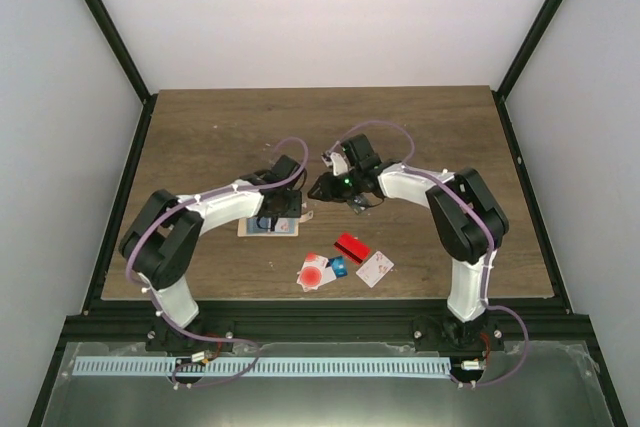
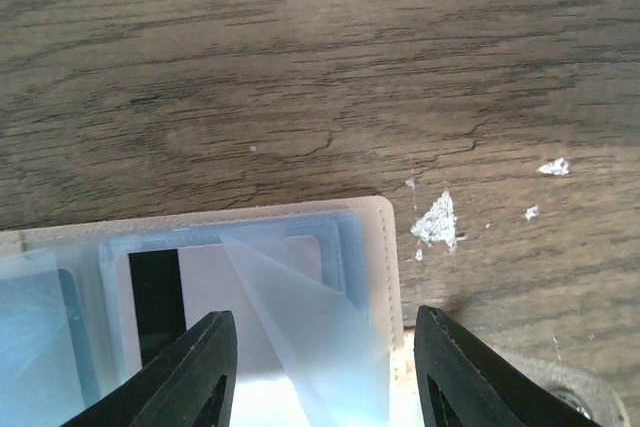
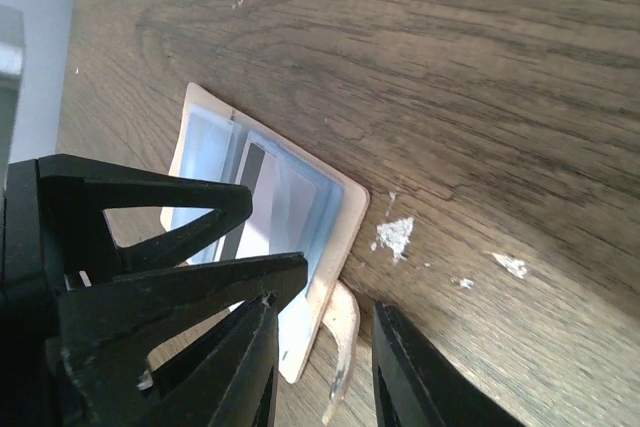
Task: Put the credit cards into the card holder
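Note:
The beige card holder [image 1: 256, 229] lies open on the table, clear sleeves up. A white card with a black stripe [image 2: 156, 292] sits in one sleeve. My left gripper [image 1: 283, 209] hovers open over the holder's right end [image 2: 385, 247], a lifted clear sleeve flap [image 2: 310, 337] between its fingers. My right gripper [image 1: 322, 190] is open just beside it, its fingers either side of the holder's tab [image 3: 340, 332]. The holder [image 3: 345, 209] shows behind them. Loose cards lie nearer me: white with a red dot [image 1: 315, 272], blue [image 1: 338, 267], red [image 1: 352, 245], white [image 1: 375, 267].
The two grippers are very close together over the holder; the left gripper's black fingers [image 3: 150, 207] fill the left of the right wrist view. White scuff marks [image 2: 437, 219] dot the wood beside the holder. Black frame rails [image 1: 120, 197] border the table.

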Robot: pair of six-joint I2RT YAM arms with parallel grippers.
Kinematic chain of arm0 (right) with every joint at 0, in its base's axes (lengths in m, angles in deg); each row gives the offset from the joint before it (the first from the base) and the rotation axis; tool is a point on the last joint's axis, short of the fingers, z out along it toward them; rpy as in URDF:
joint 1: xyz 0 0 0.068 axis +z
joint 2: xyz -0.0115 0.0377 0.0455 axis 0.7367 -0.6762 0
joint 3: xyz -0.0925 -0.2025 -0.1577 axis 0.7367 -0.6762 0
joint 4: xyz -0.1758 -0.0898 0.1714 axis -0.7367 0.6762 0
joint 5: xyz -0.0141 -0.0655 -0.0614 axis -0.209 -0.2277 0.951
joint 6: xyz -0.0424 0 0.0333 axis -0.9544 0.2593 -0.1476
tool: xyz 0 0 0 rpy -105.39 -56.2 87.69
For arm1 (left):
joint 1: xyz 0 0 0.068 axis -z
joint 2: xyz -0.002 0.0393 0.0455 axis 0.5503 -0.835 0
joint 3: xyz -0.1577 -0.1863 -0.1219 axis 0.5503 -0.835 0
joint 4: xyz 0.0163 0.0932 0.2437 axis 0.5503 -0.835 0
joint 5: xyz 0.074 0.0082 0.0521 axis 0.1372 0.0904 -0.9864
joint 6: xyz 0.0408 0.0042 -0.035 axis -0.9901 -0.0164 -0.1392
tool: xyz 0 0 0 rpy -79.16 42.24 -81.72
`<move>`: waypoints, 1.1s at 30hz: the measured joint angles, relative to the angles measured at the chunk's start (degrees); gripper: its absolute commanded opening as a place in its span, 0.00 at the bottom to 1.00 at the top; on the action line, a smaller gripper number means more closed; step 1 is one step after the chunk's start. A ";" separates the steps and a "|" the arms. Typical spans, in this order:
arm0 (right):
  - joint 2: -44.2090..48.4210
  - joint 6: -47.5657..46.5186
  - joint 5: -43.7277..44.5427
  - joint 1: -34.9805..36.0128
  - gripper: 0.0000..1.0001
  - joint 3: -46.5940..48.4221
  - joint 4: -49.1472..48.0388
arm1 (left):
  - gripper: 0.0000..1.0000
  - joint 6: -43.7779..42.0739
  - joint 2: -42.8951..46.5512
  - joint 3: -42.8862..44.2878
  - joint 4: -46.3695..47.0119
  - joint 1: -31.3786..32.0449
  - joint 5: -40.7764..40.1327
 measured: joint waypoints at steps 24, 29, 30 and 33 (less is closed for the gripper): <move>1.73 -0.31 -0.11 -0.79 0.28 -2.54 -1.14 | 0.29 4.02 -6.32 7.89 -11.37 7.43 -19.78; 1.81 -0.42 -0.39 -0.76 0.28 -2.54 -1.16 | 0.26 4.00 -6.32 7.89 -12.00 7.54 -20.59; 1.81 -0.44 -0.42 -0.76 0.28 -2.54 -1.20 | 0.26 3.98 -6.32 7.89 -11.91 7.54 -20.52; 1.81 -0.44 -0.44 -0.79 0.28 -2.54 -1.27 | 0.27 3.85 -6.32 7.87 -11.43 7.54 -19.96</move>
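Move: The card holder lies open, low under the left fingers. The middle of its right pocket, with the striped card and a loose clear plastic flap, is about 2 cm left of the left hand, 2 cm back and 2 cm below. The left pocket is some 8 cm left and 2 cm back; the clasp tab 4 cm right and 2 cm back. From the right hand, the right pocket lies about 7 cm left, 4 cm back and 6 cm down. Low over the right pocket, the left fingertips work at the loose plastic flap. The left hand slips about 1 cm right towards the holder's right edge, then swings back some 2.5 cm left over the card, level throughout. Meanwhile the wrist rolls some 20 degrees so the fingers lean left, and their gap narrows to about half. ##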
